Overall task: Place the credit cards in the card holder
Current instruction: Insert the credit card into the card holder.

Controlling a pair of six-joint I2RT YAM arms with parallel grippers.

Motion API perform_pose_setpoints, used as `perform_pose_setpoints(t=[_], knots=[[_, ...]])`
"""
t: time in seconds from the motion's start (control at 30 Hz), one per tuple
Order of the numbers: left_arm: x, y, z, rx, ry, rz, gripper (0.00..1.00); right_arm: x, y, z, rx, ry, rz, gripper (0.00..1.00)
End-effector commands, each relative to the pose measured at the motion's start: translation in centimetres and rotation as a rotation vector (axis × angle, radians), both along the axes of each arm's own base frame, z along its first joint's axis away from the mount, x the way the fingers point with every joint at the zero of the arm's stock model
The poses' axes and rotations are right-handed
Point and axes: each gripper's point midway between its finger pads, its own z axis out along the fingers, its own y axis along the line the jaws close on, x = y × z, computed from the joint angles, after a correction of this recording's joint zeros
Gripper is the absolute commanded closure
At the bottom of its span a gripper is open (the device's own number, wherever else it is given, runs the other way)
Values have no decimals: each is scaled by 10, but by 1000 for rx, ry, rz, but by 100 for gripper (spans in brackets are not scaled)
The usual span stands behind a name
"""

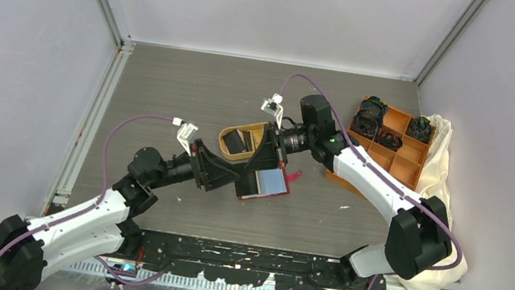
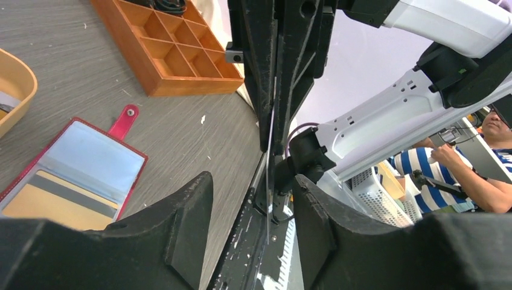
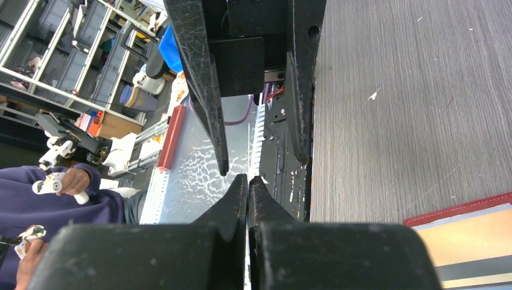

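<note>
The red card holder [image 1: 270,185] lies open on the table, pale blue lining up, and shows in the left wrist view [image 2: 78,175] with a yellowish card [image 2: 54,202] in its pocket. My right gripper [image 3: 247,179] is shut on a thin credit card [image 2: 269,151], which hangs edge-on in the air. My left gripper [image 2: 252,180] is open, one finger on each side of that card without touching it. The two grippers meet above the holder's left edge, left gripper [image 1: 234,176] and right gripper [image 1: 268,158]. A black card [image 1: 238,142] lies in the orange oval tray [image 1: 229,135].
An orange square-compartment box [image 1: 393,146] with black coiled bands stands at the back right beside a cream cloth [image 1: 439,172]. The box also shows in the left wrist view [image 2: 175,54]. The black base rail [image 1: 246,255] runs along the near edge.
</note>
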Motion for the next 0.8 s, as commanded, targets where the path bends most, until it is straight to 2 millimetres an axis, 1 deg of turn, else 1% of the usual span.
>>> perform_pose_setpoints(t=[0.0, 0.27, 0.4, 0.43, 0.5, 0.53, 0.57, 0.6, 0.63, 0.67, 0.7, 0.73, 0.77], knots=[[8, 0, 15, -58, -29, 33, 50, 0, 1, 12, 43, -35, 24, 99], [8, -5, 13, -61, -13, 5, 58, 0, 2, 10, 40, -30, 22, 99], [6, -8, 11, -56, -9, -10, 65, 1, 2, 8, 37, -26, 20, 99], [5, -8, 10, -56, -9, -15, 69, 1, 2, 8, 36, -26, 21, 99], [3, -9, 11, -57, -17, -29, 92, 1, 2, 8, 36, -27, 20, 99], [2, -10, 11, -57, -19, -35, 99, 1, 2, 7, 35, -26, 19, 99], [1, -10, 11, -59, -28, -39, 100, 1, 2, 7, 35, -28, 18, 99], [0, -9, 11, -60, -30, -41, 100, 2, 2, 8, 36, -33, 15, 96], [0, -8, 8, -57, -28, -32, 100, 5, 1, 8, 40, -58, 9, 89], [4, -5, 2, -46, -12, 1, 100, 9, -3, 7, 36, -90, -4, 80], [7, -2, -7, -27, 13, 27, 100, 14, -10, 4, 25, -148, -18, 73], [9, 1, -17, -6, 45, 59, 100, 16, -22, -4, -22, -178, -37, 69], [11, 5, -26, 11, 73, 89, 100, 25, -31, -10, -60, -259, -69, 67]])
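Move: The card, gripped along its right part by the right hand, already reaches between the left hand's open fingers; its middle lies about 3 cm right of the left hand point, level with it in reach and height. From the left hand, the open card holder lies roughly 6 cm right, 2 cm back and 23 cm below; the tan box lies about 8 cm ahead and 21 cm below. From the right hand, the card's middle is some 2 cm left and 2 cm back. Barely travelling, the left hand eases forward and right by about 1 cm along the card, then draws back again while its fingers shut from half open and pinch the card's near part. The right hand holds the card still until that grip is made, then opens its fingers part way to release it, shifting about 1 cm forward and down. ##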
